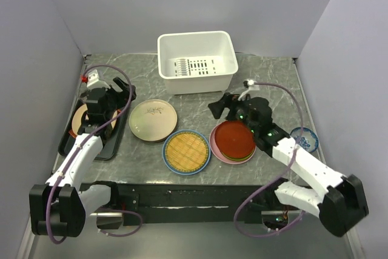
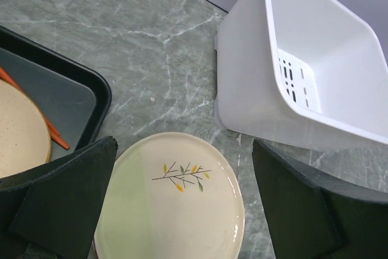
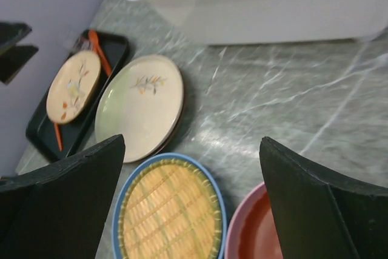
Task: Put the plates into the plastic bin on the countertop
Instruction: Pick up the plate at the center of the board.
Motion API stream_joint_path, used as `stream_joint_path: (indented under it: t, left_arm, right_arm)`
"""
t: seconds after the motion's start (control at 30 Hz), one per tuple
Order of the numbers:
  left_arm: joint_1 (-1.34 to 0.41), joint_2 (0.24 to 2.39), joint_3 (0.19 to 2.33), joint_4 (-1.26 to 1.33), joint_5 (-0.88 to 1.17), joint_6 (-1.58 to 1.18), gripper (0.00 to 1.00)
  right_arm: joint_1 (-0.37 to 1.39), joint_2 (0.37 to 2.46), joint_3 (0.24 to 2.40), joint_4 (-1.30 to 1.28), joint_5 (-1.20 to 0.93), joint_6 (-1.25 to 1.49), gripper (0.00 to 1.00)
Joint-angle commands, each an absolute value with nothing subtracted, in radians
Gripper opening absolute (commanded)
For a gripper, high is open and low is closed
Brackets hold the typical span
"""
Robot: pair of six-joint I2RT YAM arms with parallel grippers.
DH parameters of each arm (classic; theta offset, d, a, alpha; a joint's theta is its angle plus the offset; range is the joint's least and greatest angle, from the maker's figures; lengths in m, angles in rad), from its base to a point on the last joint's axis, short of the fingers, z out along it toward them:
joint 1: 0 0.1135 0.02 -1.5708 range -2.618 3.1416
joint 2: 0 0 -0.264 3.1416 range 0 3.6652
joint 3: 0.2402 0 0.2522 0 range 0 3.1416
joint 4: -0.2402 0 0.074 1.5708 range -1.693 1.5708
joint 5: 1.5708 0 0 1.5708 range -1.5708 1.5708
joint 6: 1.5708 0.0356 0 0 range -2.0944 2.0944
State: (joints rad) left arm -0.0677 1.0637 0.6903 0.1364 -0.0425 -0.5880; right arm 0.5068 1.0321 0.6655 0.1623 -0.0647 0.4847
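The white plastic bin [image 1: 197,62] stands at the back of the marble-look countertop [image 1: 267,83], with no plate showing inside. In front of it lie a cream leaf-sprig plate [image 1: 153,119], a yellow woven disc [image 1: 187,151] resting on a blue plate [image 1: 206,161], and a red plate [image 1: 234,139] on top of a pink one [image 1: 214,144]. My left gripper [image 1: 118,98] hovers open just left of the cream plate [image 2: 176,204], which lies below its fingers. My right gripper [image 1: 219,106] is open above the gap between the woven disc [image 3: 167,210] and the red plate [image 3: 257,235].
A flat black tray [image 1: 112,144] at the left edge holds a peach flower-patterned plate [image 1: 80,119] and orange sticks [image 3: 97,50]. A small blue-and-white bowl [image 1: 304,139] sits at the right. Grey walls close in the counter on three sides.
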Motion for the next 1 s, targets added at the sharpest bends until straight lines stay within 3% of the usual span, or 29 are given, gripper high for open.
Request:
stream_joint_path:
  t: [0.0,0.13,0.5,0.63,0.97]
  left_arm:
    - [-0.071,1.054,0.724,0.114,-0.008,-0.615,0.99]
    - [-0.071,1.072,0.741,0.075,0.009,-0.624,0.99]
    - [-0.071,1.121,0.738,0.051,0.064,-0.641,0.99]
    - [-0.071,1.127,0.733,0.049,0.08,-0.646,0.99]
    - [-0.071,1.127,0.719,0.046,0.117,-0.664,0.99]
  right_arm:
    - [0.558,1.144,0.741,0.215,-0.074,0.532,0.95]
    - [0.577,1.271,0.768,0.278,-0.144,0.58,0.82]
    - [0.646,1.515,0.913,0.316,-0.239,0.637,0.7]
    - [0.663,1.623,0.98,0.316,-0.27,0.661,0.59]
    - [0.695,1.765,1.084,0.273,-0.261,0.683,0.59]
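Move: The cream plate lies about 27 cm to the right hand's left, roughly level with it fore and aft, and some 17 cm below. From that same hand, the blue-rimmed plate is 13 cm left and 15 cm back; the bin's middle is 8 cm left and 21 cm ahead; the red plate stack is 8 cm right and 10 cm back. From the left hand, the cream plate is some 8 cm right, 8 cm back and 17 cm below. Right hand sweeps 15 cm left and 10 down towards the cream plate, fingers partly closing; left sinks 4. ##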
